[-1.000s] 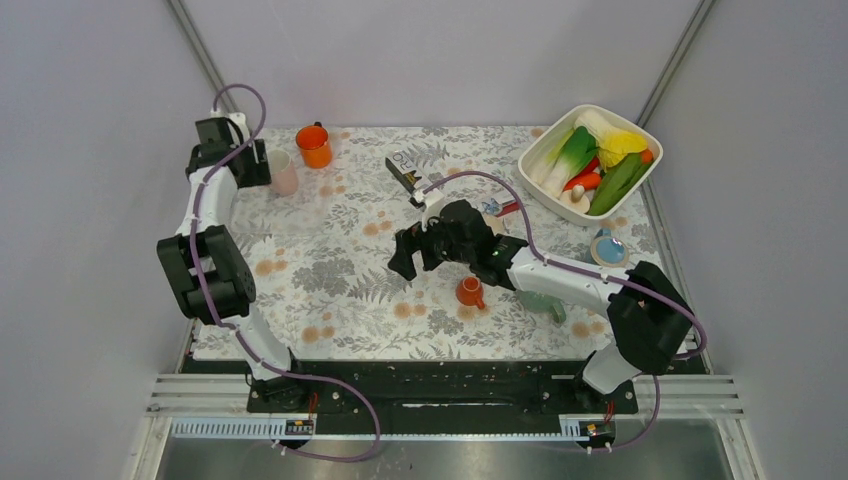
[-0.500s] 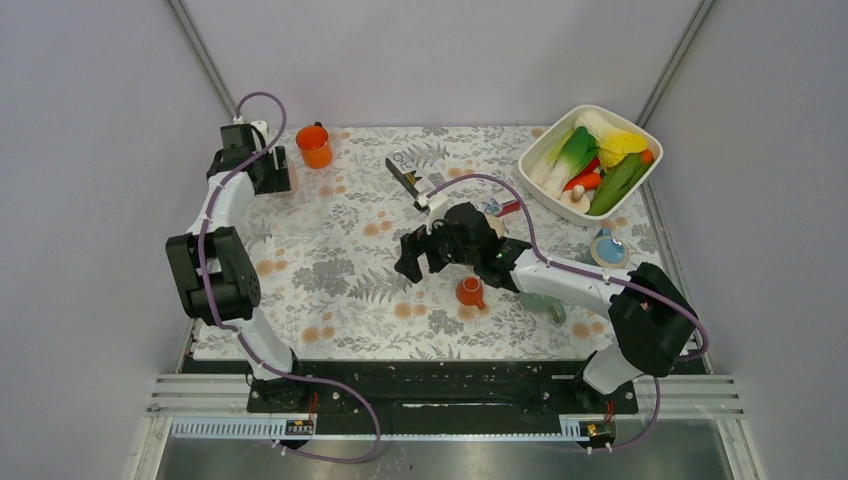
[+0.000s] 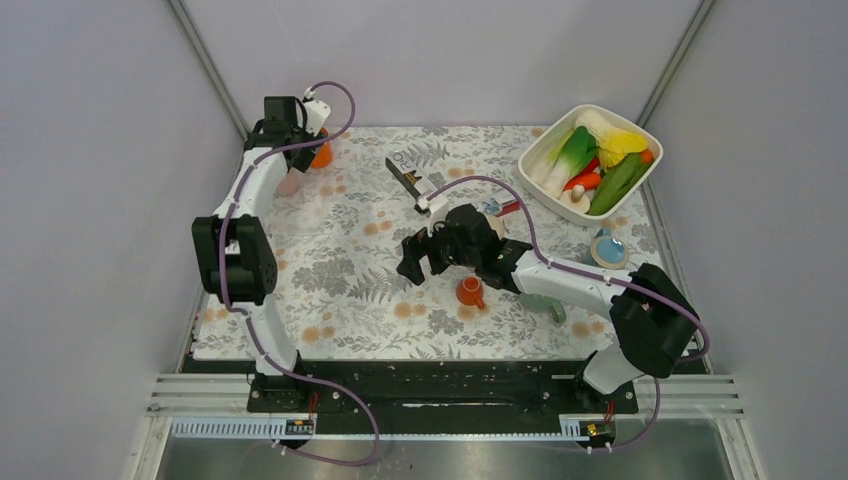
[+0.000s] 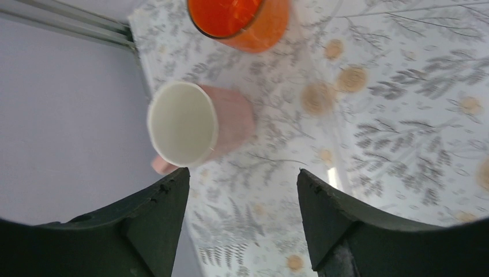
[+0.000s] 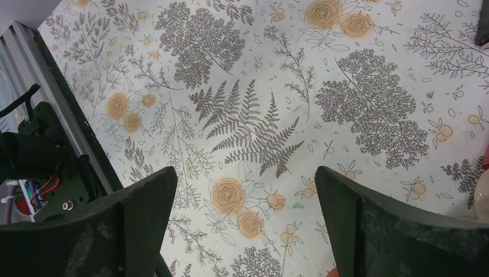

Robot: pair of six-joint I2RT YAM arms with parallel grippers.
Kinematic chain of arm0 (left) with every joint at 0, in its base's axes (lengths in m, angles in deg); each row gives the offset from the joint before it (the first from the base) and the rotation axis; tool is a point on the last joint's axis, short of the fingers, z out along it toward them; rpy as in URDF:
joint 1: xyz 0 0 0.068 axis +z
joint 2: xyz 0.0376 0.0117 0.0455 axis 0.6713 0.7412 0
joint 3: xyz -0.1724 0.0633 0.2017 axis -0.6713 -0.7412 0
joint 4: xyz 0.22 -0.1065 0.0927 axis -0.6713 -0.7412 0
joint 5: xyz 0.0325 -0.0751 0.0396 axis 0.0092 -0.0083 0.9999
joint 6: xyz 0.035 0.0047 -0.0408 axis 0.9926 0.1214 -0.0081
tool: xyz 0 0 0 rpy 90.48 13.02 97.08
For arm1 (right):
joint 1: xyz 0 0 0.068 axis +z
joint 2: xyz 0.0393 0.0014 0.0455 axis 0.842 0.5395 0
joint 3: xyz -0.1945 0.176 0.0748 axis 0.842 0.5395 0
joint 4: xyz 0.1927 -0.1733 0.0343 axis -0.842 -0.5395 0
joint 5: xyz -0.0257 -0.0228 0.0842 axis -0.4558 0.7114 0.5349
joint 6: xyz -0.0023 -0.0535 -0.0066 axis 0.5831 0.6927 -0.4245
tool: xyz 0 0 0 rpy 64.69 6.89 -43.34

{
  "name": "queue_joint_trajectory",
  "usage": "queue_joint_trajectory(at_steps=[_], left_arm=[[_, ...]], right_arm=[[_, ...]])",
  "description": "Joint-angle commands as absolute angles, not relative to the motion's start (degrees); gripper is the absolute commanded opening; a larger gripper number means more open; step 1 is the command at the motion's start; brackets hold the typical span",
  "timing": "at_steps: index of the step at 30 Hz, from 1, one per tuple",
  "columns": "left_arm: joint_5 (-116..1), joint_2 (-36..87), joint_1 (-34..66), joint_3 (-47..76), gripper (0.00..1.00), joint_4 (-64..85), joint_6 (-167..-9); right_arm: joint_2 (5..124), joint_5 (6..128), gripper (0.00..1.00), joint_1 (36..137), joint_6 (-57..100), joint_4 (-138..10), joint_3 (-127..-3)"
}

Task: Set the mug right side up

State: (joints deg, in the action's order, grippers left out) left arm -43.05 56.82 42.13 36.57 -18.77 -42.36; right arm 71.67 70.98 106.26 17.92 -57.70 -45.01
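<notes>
A pink mug [image 3: 287, 182] stands at the far left of the flowered tablecloth, and in the left wrist view [image 4: 196, 124] its white inside faces up. An orange mug [image 3: 320, 153] stands behind it, also mouth up [image 4: 239, 20]. My left gripper [image 3: 288, 135] is open and empty, raised above the two mugs [image 4: 242, 173]. A small orange cup [image 3: 468, 291] sits mid-table. My right gripper [image 3: 410, 262] is open and empty just left of it, over bare cloth [image 5: 245, 170].
A white bowl [image 3: 640, 135] of toy vegetables stands at the back right. A dark carton [image 3: 405, 172] lies at the back middle. A blue-lidded item [image 3: 607, 247] and a green glass [image 3: 545, 305] are at the right. The wall runs close behind the mugs.
My left gripper has moved from around the pink mug toward the back and right, leaving the mug standing. The right arm has barely shifted.
</notes>
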Motion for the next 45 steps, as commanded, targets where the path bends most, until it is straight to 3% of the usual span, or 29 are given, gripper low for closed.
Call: queue_joint_trajectory(at_steps=[1,13,26,35,45], left_arm=[[-38.4,63.9,43.1,45.1,0.66,-24.8,-37.4],[-42.8,73.7,46.4,55.2,0.51,-32.2,-38.7],[-52.4,77.9,49.8,61.8,0.0,-36.9,-35.4],[-64.4,87.6,53.2,83.3,0.0,-42.6,-28.2],[-69.7,89.3,53.4,83.5,0.0,-34.5,-25.2]], right_arm=[[69.4,70.1,0.99,105.8,19.4,-58.0,-45.2],[70.6,69.4,0.99,105.7,20.6,-59.6,-46.4],[71.8,69.7,0.99,105.7,20.2,-61.0,-48.2],[74.3,69.9,0.99,105.7,19.8,-62.7,-50.5],[78.3,69.4,0.99,105.7,19.5,-66.4,-55.1]])
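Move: Ahead and to the left of the left hand stands the pink mug, upright, its middle about 4 cm farther out, 7 cm left and 13 cm below. The orange mug stands roughly 6 cm farther out than the pink mug and 10 cm to its right, also upright. From the right hand the pink mug lies some 27 cm ahead, 34 cm left and 9 cm lower. Sinking about 9 cm and drifting 4 cm left, the left hand tips steeper by nearly 20 degrees and shuts its half-open fingers on the near right rim of the pink mug, one finger inside and one outside. Keeping that pinch, it then carries the rim some 5 cm forward and slightly left, turning about 15 degrees clockwise. The open right hand sinks roughly 2 cm. ##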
